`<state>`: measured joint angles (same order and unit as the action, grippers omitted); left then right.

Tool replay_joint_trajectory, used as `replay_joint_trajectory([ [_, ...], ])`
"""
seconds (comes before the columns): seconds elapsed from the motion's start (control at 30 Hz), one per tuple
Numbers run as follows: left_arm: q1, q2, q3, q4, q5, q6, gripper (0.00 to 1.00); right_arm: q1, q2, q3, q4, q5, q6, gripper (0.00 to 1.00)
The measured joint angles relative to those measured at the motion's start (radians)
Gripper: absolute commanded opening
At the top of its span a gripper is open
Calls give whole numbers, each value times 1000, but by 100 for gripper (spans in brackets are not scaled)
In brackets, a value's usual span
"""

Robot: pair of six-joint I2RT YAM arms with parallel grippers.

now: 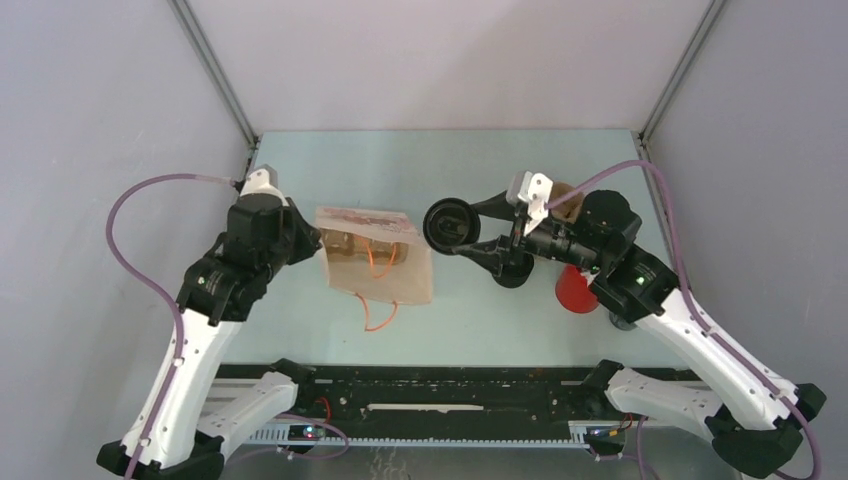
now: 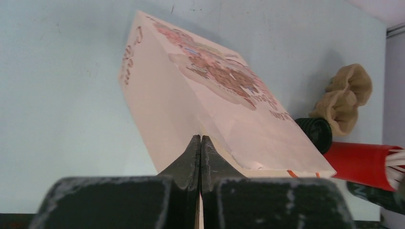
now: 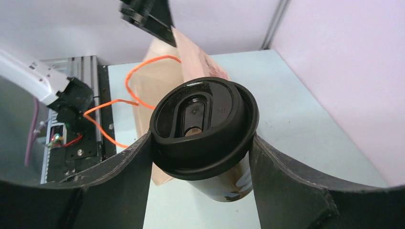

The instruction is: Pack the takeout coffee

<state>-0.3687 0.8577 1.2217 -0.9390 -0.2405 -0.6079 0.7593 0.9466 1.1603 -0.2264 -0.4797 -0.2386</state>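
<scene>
The takeout coffee [image 1: 448, 225] is a printed cup with a black lid [image 3: 204, 125]. It hangs above the table, held upright, its lid facing up. My right gripper [image 1: 465, 230] is shut on it, one finger on each side just below the lid [image 3: 203, 143]. A pale printed paper bag [image 1: 375, 258] with orange cord handles [image 3: 138, 76] sits a short gap to the cup's left. My left gripper [image 2: 201, 140] is shut on the bag's edge [image 1: 312, 235], pads pressed together over the paper [image 2: 210, 90].
A red cup of white sticks [image 1: 575, 290] stands under my right arm and also shows in the left wrist view [image 2: 365, 162]. A brown pulp carrier [image 2: 346, 98] lies at the back right. Grey walls close in three sides.
</scene>
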Motion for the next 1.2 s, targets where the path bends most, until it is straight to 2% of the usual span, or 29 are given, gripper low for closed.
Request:
replay_joint_trajectory([
  [0.2, 10, 3, 35, -58, 19, -21, 0, -33, 59, -209, 243, 55, 144, 25],
  [0.37, 11, -11, -31, -71, 4, -21, 0, -26, 219, -373, 474, 133, 282, 26],
  [0.7, 12, -133, -95, -110, -142, -19, 0, -11, 455, -429, 764, 323, 435, 28],
  [0.87, 12, -157, -95, -111, -193, -11, 0, -11, 512, -495, 867, 348, 481, 34],
  [1.2, 12, -152, -122, -84, -193, -9, 0, 0, 592, -644, 1099, 353, 469, 45],
])
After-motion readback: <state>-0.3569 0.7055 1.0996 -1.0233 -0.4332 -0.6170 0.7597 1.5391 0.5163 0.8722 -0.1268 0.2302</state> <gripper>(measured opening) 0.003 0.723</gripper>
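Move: The right hand holds the lidded coffee cup high up. The bare patch of table for it lies about 10 cm ahead, 4 left and 38 below. From this hand the tilted paper bag's middle is some 11 cm ahead and 14 left, 24 below; the black lids are about 10 ahead and 17 right. The left hand pinches the bag's upper edge, the bag's middle about 6 cm ahead, 9 right and 13 below it. Down and forward, the right hand brings the cup some 27 cm lower and about 10 cm farther out, drifting slightly left, to the bag's right side. Its wrist rolls the cup nearer upright while the fingers swing clockwise to point more forward, keeping their grip round the lid. The left hand, still pinching the bag, draws it about 5 cm left and a little back and down, turning slightly counter-clockwise. ##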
